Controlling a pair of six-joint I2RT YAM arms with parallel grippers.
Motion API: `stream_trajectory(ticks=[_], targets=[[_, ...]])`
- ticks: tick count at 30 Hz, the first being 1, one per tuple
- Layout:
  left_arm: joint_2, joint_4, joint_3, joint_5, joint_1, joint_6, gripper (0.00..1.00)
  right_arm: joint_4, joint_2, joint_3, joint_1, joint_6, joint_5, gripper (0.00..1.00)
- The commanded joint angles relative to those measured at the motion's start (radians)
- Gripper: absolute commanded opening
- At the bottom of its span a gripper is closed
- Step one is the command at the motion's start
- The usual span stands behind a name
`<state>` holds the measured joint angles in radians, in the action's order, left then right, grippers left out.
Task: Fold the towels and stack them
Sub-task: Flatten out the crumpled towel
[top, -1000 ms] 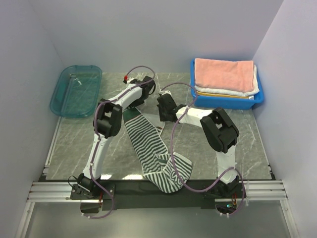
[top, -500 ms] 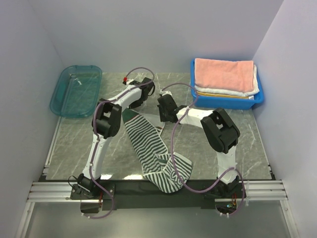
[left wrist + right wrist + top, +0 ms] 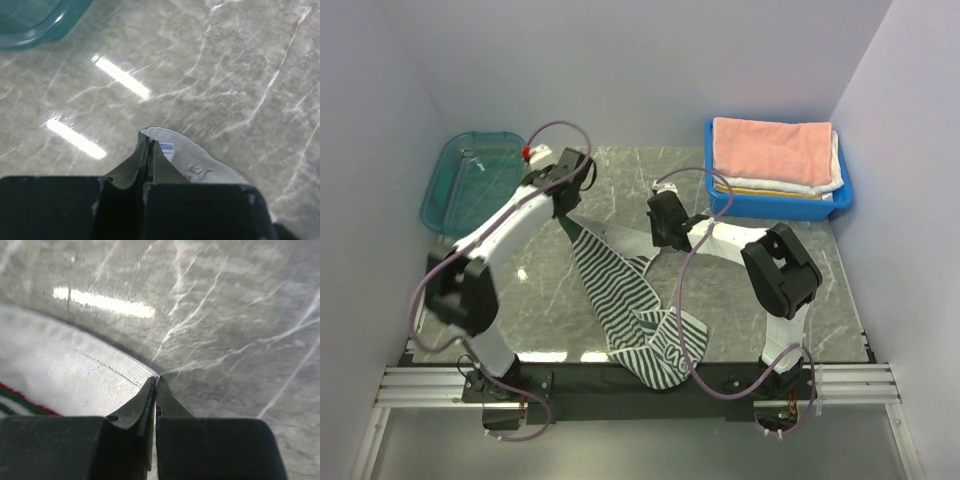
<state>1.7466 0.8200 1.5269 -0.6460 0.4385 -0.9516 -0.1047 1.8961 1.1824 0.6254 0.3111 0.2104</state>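
Note:
The dark-and-white striped towel lies crumpled down the middle of the table, its lower end bunched at the near edge. My left gripper is shut on the towel's far left corner; the left wrist view shows that gripper pinching a white corner with a printed label. My right gripper is shut on the far right corner, and the right wrist view has this gripper clamped on the woven hem. A salmon pink towel tops a folded stack with a white towel under it.
The folded stack sits in a blue bin at the back right. A teal tray stands at the back left and shows as a rim in the left wrist view. Walls close in the table on three sides.
The left gripper has shut on the towel's corner and swung it left, with the left arm's elbow swinging out to the left. The right gripper shifted slightly right, still shut.

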Motion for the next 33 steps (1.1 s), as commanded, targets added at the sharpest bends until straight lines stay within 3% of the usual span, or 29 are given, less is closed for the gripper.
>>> stream_trajectory(ticks=[1, 9, 12, 14, 18, 19, 21, 24, 33], targets=[[-0.161, -0.129, -0.239, 0.063, -0.021, -0.006, 0.00, 0.016, -0.058, -0.015, -0.009, -0.013, 0.046, 0.00], [-0.349, -0.349, -0.693, 0.215, -0.148, -0.098, 0.00, 0.046, -0.068, -0.041, -0.007, -0.026, 0.012, 0.00], [-0.390, -0.459, -0.775, 0.256, -0.169, -0.076, 0.04, 0.046, -0.065, -0.038, -0.007, -0.035, 0.004, 0.00], [-0.397, -0.512, -0.784, 0.282, -0.169, -0.038, 0.12, 0.059, -0.066, -0.041, -0.007, -0.040, -0.006, 0.00], [-0.421, -0.593, -0.813, 0.351, -0.169, 0.005, 0.41, 0.069, -0.065, -0.044, -0.004, -0.047, -0.022, 0.00], [-0.435, -0.613, -0.827, 0.364, -0.169, 0.014, 0.61, 0.068, -0.063, -0.044, -0.004, -0.049, -0.023, 0.00], [-0.482, -0.671, -0.870, 0.394, -0.170, 0.016, 0.79, 0.066, -0.058, -0.043, -0.006, -0.055, -0.023, 0.00], [-0.539, -0.720, -0.919, 0.416, -0.169, 0.033, 0.84, 0.072, -0.058, -0.043, -0.006, -0.055, -0.032, 0.00], [-0.738, -0.783, -1.082, 0.410, -0.141, 0.056, 0.83, 0.080, -0.057, -0.044, -0.003, -0.063, -0.049, 0.00]])
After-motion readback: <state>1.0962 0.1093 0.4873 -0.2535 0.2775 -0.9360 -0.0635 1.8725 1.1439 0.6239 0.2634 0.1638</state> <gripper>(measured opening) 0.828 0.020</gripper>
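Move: The left hand still pinches a lifted corner of the striped towel; the bare table it goes to lies about 12 cm back, 6 cm left and 15 cm below. From this hand, the towel's crumpled end is some 23 cm back and 21 cm right, the empty teal bin 12 cm ahead and 18 cm left, both some 15 cm lower. From the right hand, that bare spot is about 11 cm back, 25 cm left and 3 cm below. Left hand sweeps its towel corner down and 12 cm back-left, then opens, rising slightly; right keeps its pinch. ##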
